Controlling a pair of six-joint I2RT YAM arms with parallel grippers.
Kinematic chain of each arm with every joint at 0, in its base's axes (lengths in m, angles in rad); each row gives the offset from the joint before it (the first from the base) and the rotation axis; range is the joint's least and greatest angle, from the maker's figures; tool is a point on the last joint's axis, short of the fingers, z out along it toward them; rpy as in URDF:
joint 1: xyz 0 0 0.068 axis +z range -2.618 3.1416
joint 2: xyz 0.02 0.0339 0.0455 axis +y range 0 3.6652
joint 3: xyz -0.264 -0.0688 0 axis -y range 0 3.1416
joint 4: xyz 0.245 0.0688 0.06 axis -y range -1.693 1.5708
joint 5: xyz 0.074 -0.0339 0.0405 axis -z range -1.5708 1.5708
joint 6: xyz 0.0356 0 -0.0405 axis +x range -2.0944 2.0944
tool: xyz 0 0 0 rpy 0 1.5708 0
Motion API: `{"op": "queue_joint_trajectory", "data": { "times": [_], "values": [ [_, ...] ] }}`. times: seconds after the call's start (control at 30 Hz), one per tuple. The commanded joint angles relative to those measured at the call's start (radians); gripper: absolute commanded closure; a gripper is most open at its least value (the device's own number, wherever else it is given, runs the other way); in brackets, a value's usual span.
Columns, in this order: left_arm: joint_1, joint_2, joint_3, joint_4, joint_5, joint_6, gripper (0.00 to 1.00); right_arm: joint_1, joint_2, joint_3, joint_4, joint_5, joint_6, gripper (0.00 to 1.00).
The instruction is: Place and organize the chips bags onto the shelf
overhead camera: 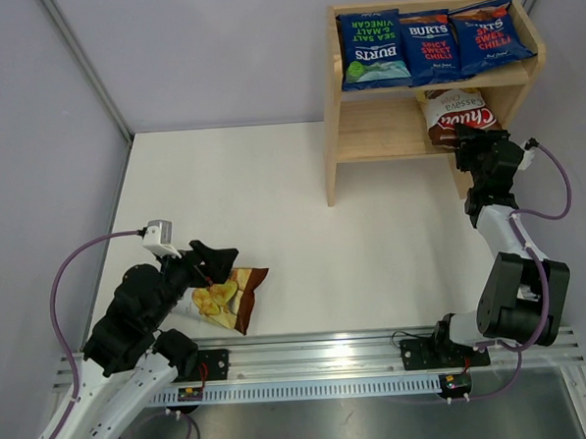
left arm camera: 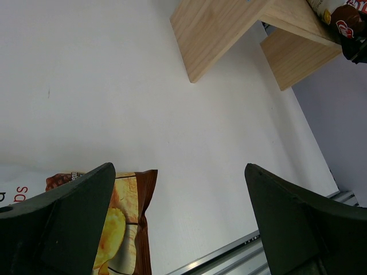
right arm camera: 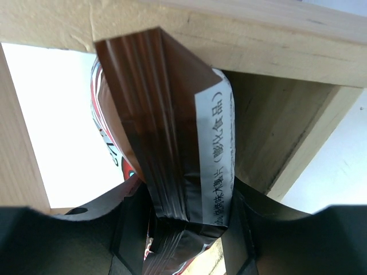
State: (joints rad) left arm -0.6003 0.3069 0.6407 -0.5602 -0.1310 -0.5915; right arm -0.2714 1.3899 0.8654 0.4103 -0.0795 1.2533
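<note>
The wooden shelf (overhead camera: 335,148) stands at the far right. Three blue Burts chips bags lie on its top tier: green-lettered (overhead camera: 373,48), red-lettered (overhead camera: 429,47) and red-lettered (overhead camera: 490,34). A brown-and-white Chuba bag (overhead camera: 453,116) lies partly on the lower tier. My right gripper (overhead camera: 471,154) is shut on its near end. In the right wrist view the bag's folded brown seam (right arm camera: 172,143) is pinched in the right gripper (right arm camera: 186,195). A second Chuba bag (overhead camera: 226,297) lies on the table at the near left. My left gripper (overhead camera: 215,263) hovers over it, open and empty (left arm camera: 183,229), with the bag (left arm camera: 123,217) beside its left finger.
White table surface (overhead camera: 272,201) between the arms and the shelf. A metal rail (overhead camera: 320,356) runs along the near edge. Grey walls enclose the left and back sides. The left part of the shelf's lower tier (overhead camera: 382,126) is bare wood.
</note>
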Motion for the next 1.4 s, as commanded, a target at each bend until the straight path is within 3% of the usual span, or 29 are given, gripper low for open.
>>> {"op": "queue_joint_trajectory", "data": {
  "times": [0.0, 0.37, 0.53, 0.63, 0.8, 0.97, 1.27, 1.37],
  "values": [
    [-0.001, -0.006, 0.034, 0.016, -0.01, 0.016, 0.01, -0.011, -0.022, 0.044, -0.008, 0.073, -0.031, 0.48],
    [-0.001, -0.005, 0.03, 0.016, -0.012, 0.013, 0.01, -0.014, -0.008, -0.009, 0.11, 0.073, -0.022, 0.49],
    [-0.001, 0.006, 0.02, 0.034, 0.002, 0.002, 0.01, -0.014, -0.041, -0.014, 0.079, 0.067, -0.035, 0.33],
    [-0.001, 0.012, 0.02, 0.037, -0.004, -0.005, 0.01, -0.014, -0.067, -0.006, 0.009, 0.058, -0.032, 0.2],
    [-0.001, 0.032, 0.036, 0.011, -0.044, -0.011, 0.01, -0.014, -0.12, 0.023, -0.145, 0.066, -0.046, 0.14],
    [-0.001, 0.066, 0.077, -0.056, -0.114, -0.039, 0.01, -0.014, -0.176, 0.046, -0.309, 0.098, -0.075, 0.01],
    [0.0, 0.231, 0.194, -0.242, -0.329, -0.166, 0.01, -0.014, -0.337, 0.093, -0.588, 0.103, -0.158, 0.01],
    [0.008, 0.233, 0.223, -0.346, -0.455, -0.282, 0.01, -0.014, -0.39, 0.136, -0.73, 0.055, -0.213, 0.0]
  ]
}}
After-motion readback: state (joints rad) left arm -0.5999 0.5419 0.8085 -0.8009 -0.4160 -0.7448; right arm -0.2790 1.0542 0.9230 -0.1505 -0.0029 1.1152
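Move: The Chuba bag that the right hand still pinches by its brown end has its middle about 7 cm ahead and 2 cm left, nearly level. The shelf's right side wall is some 6 cm right of this hand and 4 cm ahead; the rightmost Burts bag sits about 10 cm ahead, 5 cm right and 18 cm up. For the empty left hand, the last Chuba bag lies about 6 cm left, 3 cm back and 20 cm below on the otherwise bare table. Back out of the lower compartment goes the right hand, about 8 cm and lastly a little up, after staying put while its fingers begin to open; they spread wide, let go of the bag's brown end, and the wrist tips down. Late on, the open left hand swings left towards the last Chuba bag, some 4 cm with a little forward and down, turning counter-clockwise and tipping down without touching it. ##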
